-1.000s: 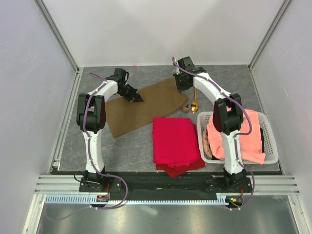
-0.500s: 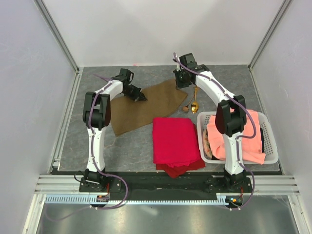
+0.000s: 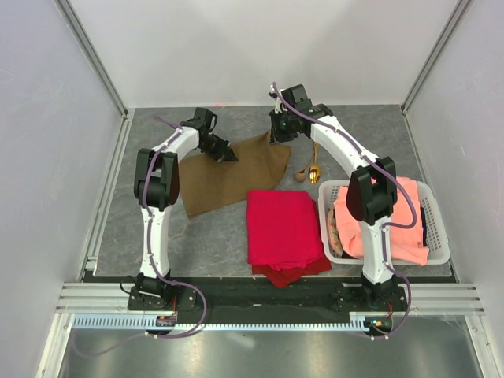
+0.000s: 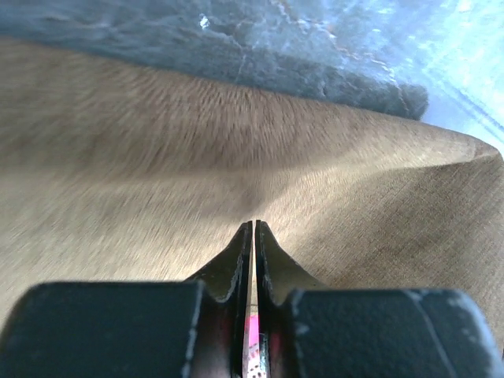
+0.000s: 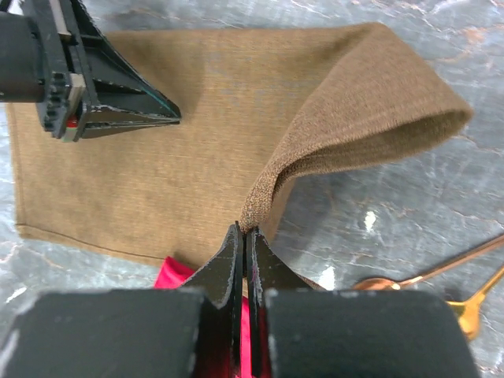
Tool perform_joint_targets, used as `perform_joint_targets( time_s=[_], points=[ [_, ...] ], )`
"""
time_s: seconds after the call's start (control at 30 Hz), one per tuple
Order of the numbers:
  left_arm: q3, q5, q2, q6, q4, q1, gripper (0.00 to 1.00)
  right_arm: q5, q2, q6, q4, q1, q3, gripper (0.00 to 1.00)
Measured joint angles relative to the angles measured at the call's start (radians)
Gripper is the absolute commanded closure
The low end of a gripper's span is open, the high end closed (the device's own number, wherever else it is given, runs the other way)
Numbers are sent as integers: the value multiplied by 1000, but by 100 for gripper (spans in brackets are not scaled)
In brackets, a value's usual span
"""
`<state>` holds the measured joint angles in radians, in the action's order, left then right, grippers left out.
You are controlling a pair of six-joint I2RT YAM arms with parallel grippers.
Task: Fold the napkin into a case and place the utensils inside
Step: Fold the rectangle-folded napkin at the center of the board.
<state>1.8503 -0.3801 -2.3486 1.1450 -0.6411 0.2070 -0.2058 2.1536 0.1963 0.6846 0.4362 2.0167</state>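
The olive-brown napkin (image 3: 224,177) lies at the back of the table, its right part lifted into a loose fold (image 5: 354,118). My left gripper (image 3: 229,157) is shut, its tips on the middle of the napkin. The right gripper (image 3: 276,138) pinches the raised right edge (image 5: 245,228), jaws shut on fabric. Two gold utensils (image 3: 312,168) lie on the bare table just right of the napkin, with the spoon (image 5: 425,276) nearest my right fingers. No case is in view.
A folded red cloth (image 3: 282,227) lies in front of the napkin. At the right stands a white basket (image 3: 441,240) with a salmon-orange cloth (image 3: 390,220) draped in it. Side walls close in the table.
The right gripper has carried the napkin's right edge leftward, so the cloth looks narrower. The left gripper has shifted slightly to the right.
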Motion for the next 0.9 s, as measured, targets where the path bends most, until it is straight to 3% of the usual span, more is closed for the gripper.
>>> perform_joint_targets(
  time_s=[0.2, 0.53, 0.73, 0.9],
  points=[
    [-12, 58, 111, -131, -95, -23, 91, -8, 0, 17, 0, 31, 44, 100],
    [-360, 216, 468, -384, -201, -75, 91, -38, 40, 78, -18, 131, 161, 100],
    [-561, 249, 506, -430, -218, -133, 92, -64, 89, 149, -69, 206, 177, 100],
    [-617, 248, 506, -433, -203, -144, 93, -83, 142, 208, -122, 262, 177, 100]
  ],
)
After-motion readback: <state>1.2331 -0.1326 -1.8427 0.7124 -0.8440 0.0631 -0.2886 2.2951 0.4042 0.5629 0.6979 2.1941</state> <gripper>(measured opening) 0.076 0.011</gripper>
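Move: Behind and to the left of the low left hand is the brown napkin's near-left corner, about 23 cm back, 14 cm left and 2 cm down; the red cloth is roughly 28 cm back and 18 cm right of that hand. The right hand holds the napkin's raised right end; the left end, where it is headed, lies some 32 cm left, 14 cm back and 14 cm down. From the right hand, the gold spoon is about 16 cm right, 4 cm back. Carrying the pinched right end of the napkin across to the left, the right hand goes about 17 cm, drawing back a little, first rising, then starting to sink. Meanwhile the shut left hand lifts away from mid-napkin in an arc, swings back and left some 22 cm, its left side rolling up about 20 degrees, and comes down close over cloth near the near-left corner. ##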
